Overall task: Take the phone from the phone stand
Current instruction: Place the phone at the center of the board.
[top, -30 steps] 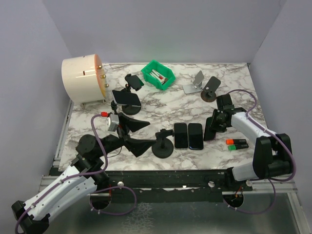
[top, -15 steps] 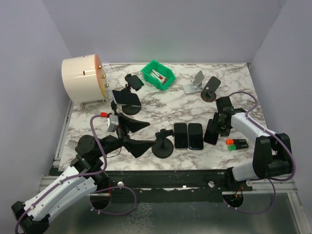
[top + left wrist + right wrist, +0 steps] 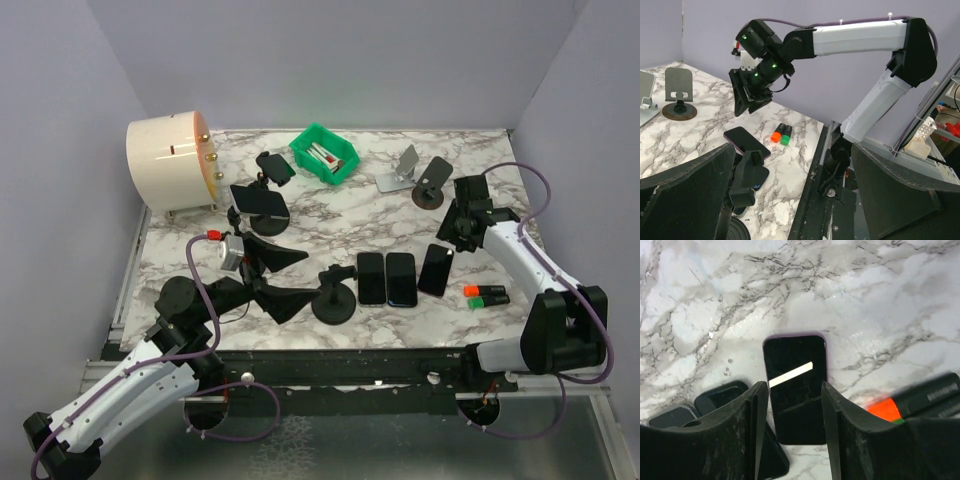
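A dark phone (image 3: 435, 268) with a purple edge lies flat on the marble table, to the right of two other black phones (image 3: 386, 278). My right gripper (image 3: 462, 222) hangs open above and behind it, touching nothing. In the right wrist view the phone (image 3: 796, 385) shows flat below, between the spread fingers (image 3: 752, 430). Behind it stand an empty black round phone stand (image 3: 433, 182) and a silver one (image 3: 398, 170). My left gripper (image 3: 290, 278) is wide open and empty near the front left, next to an empty clamp stand (image 3: 333, 295).
Two markers, orange-capped and green-capped (image 3: 486, 295), lie right of the phone. At the back are a green bin (image 3: 324, 155), a cream drum (image 3: 170, 165), and two black stands (image 3: 262, 200) with devices on them. The left wrist view shows the right arm (image 3: 850, 40) over the table edge.
The right gripper opened, let go of the phone, and rose back to the right. The phone went from tilted in the jaws to flat on the table. The left arm stayed still.
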`<state>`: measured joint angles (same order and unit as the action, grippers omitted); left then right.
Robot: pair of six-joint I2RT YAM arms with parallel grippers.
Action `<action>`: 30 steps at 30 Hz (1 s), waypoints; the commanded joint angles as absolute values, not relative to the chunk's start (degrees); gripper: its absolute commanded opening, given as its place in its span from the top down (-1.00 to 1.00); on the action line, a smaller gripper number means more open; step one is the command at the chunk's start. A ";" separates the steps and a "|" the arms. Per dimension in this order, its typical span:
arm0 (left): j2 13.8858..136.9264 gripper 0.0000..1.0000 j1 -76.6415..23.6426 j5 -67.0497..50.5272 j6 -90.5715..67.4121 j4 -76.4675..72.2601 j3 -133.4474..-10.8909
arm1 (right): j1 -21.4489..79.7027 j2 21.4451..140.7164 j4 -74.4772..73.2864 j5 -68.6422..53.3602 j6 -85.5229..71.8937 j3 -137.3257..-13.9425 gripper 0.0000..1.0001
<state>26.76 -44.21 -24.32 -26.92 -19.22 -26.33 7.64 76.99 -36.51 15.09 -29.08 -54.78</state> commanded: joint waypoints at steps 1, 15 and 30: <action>26.31 -0.98 -43.86 -25.36 -27.14 -20.21 -26.17 | 6.86 82.22 -32.31 11.79 -36.56 -55.44 -0.06; 27.16 -0.98 -43.86 -25.75 -26.90 -20.26 -26.05 | 4.34 87.34 -23.54 13.50 -39.11 -49.29 -0.46; 27.69 -0.98 -43.89 -25.69 -26.72 -20.21 -26.01 | 1.41 93.24 -20.81 10.61 -39.95 -49.79 -0.41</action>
<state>27.55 -44.21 -24.47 -26.94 -19.25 -26.33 1.74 90.74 -21.17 12.40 -39.09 -49.25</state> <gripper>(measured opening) 0.990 0.719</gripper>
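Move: The phone just laid on the board is about 5 cm back and 2 cm left of the raised right hand, some 9 cm below it. The next phone is roughly 10 cm to the left of that one and 3 cm farther back; the markers are about 15 cm to its right and 7 cm nearer the base; the empty brown-based stand is some 21 cm beyond it. From the left hand the same phone lies about 10 cm ahead, 38 cm right and 31 cm below. The phone's far end is what the right hand sinks to: about 8 cm down, easing a little forward, with a small swing left and then right. On the way the hand turns some 15 degrees clockwise and the fingers open wider, ending low on either side of that far end; contact can't be made out. ##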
